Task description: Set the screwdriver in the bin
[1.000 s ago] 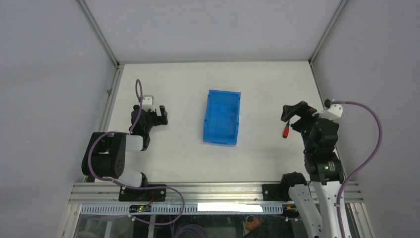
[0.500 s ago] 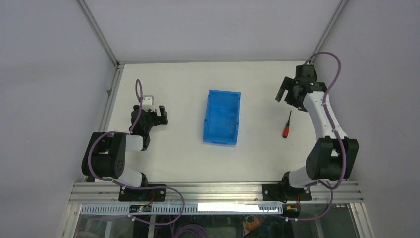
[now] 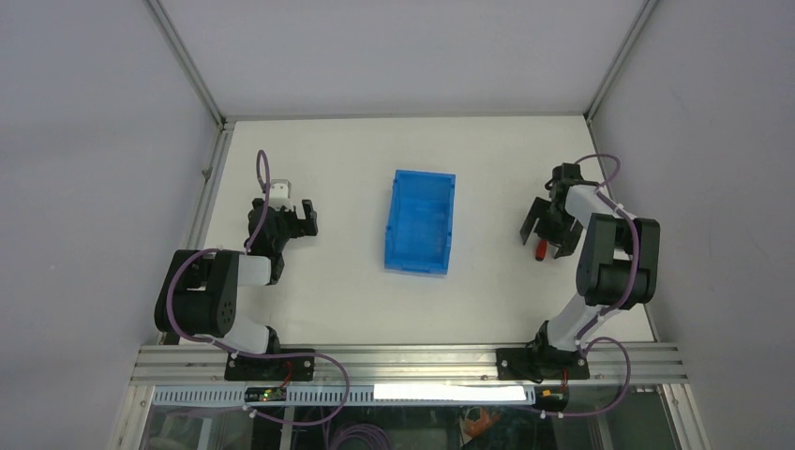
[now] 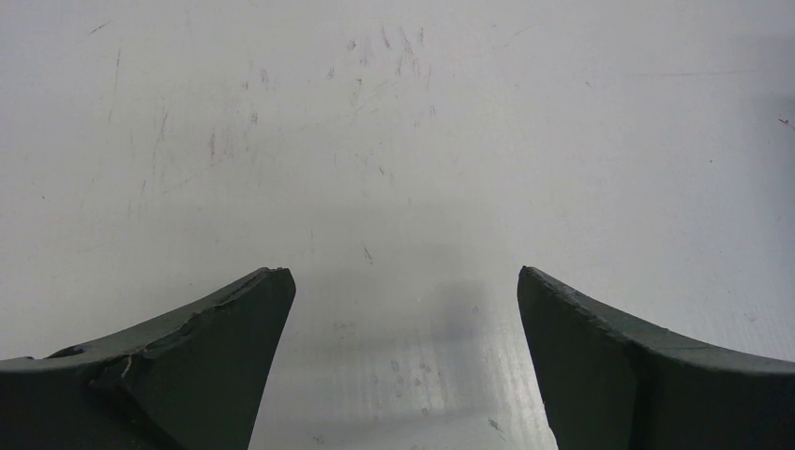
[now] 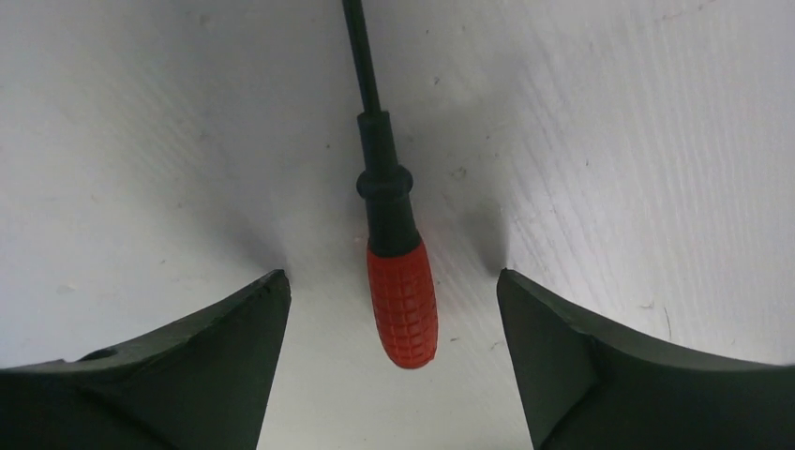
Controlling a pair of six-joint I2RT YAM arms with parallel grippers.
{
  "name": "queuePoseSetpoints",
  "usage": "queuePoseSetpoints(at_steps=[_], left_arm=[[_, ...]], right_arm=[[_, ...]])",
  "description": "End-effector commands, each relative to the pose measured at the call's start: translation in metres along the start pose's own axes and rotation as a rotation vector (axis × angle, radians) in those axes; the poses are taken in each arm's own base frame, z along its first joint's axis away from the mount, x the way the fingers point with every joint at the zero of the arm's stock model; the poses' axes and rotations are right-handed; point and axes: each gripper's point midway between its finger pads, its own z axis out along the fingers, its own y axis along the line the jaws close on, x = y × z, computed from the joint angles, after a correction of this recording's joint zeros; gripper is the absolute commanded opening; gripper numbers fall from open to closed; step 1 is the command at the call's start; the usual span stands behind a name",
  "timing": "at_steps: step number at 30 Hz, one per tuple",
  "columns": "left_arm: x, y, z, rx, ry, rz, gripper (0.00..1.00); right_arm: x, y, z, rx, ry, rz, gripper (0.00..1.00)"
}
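Note:
The screwdriver (image 3: 541,250), with a stubby red handle and a thin black shaft, lies flat on the white table right of the blue bin (image 3: 390,225). My right gripper (image 3: 545,242) is lowered over it and open. In the right wrist view the red handle (image 5: 401,305) lies between the two fingers of the gripper (image 5: 392,277), with a gap on each side and the shaft pointing away. My left gripper (image 3: 296,217) rests low at the table's left side, open with only bare table between its fingers (image 4: 402,272).
Grey enclosure walls (image 3: 112,141) close in the table on the left, back and right. An aluminium rail (image 3: 394,361) runs along the near edge by the arm bases. A purple cable (image 3: 600,169) loops off the right wrist.
The right arm came down over the screwdriver, which has not moved. The left arm stayed still.

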Motion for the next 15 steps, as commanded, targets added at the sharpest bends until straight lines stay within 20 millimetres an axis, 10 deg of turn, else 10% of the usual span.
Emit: queuePoseSetpoints(at_steps=[1,5,10,15], left_arm=[[-0.027,0.000,0.006,0.015,-0.088,-0.009,0.99],[-0.027,0.000,0.006,0.014,-0.088,-0.009,0.99],[-0.027,0.000,0.006,0.014,-0.089,-0.009,0.99],[-0.028,0.000,0.006,0.015,-0.089,-0.009,0.99]], right_arm=[[-0.016,0.004,0.011,-0.025,-0.033,0.019,0.81],[-0.010,0.003,0.019,-0.025,-0.008,0.007,0.63],[-0.009,0.004,0.017,-0.033,-0.005,-0.005,0.04],[-0.019,0.008,-0.012,-0.052,-0.062,-0.011,0.00]])
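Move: Between the right hand's open fingers, with its middle practically at the hand point and about 1 cm lower, lies the screwdriver's red handle, the shaft pointing outward. The blue bin stands some 28 cm to the right hand's left and about 6 cm farther out. From the idle left hand, the handle is roughly 58 cm to the right, 11 cm back and 3 cm lower. Closing its fingers from nearly wide open to a narrow gap, the right hand pinches the screwdriver's red handle from both sides. As they shut, it settles about half a centimetre down and eases not quite 1 cm forward along the handle, still pointing down, then stays there. ##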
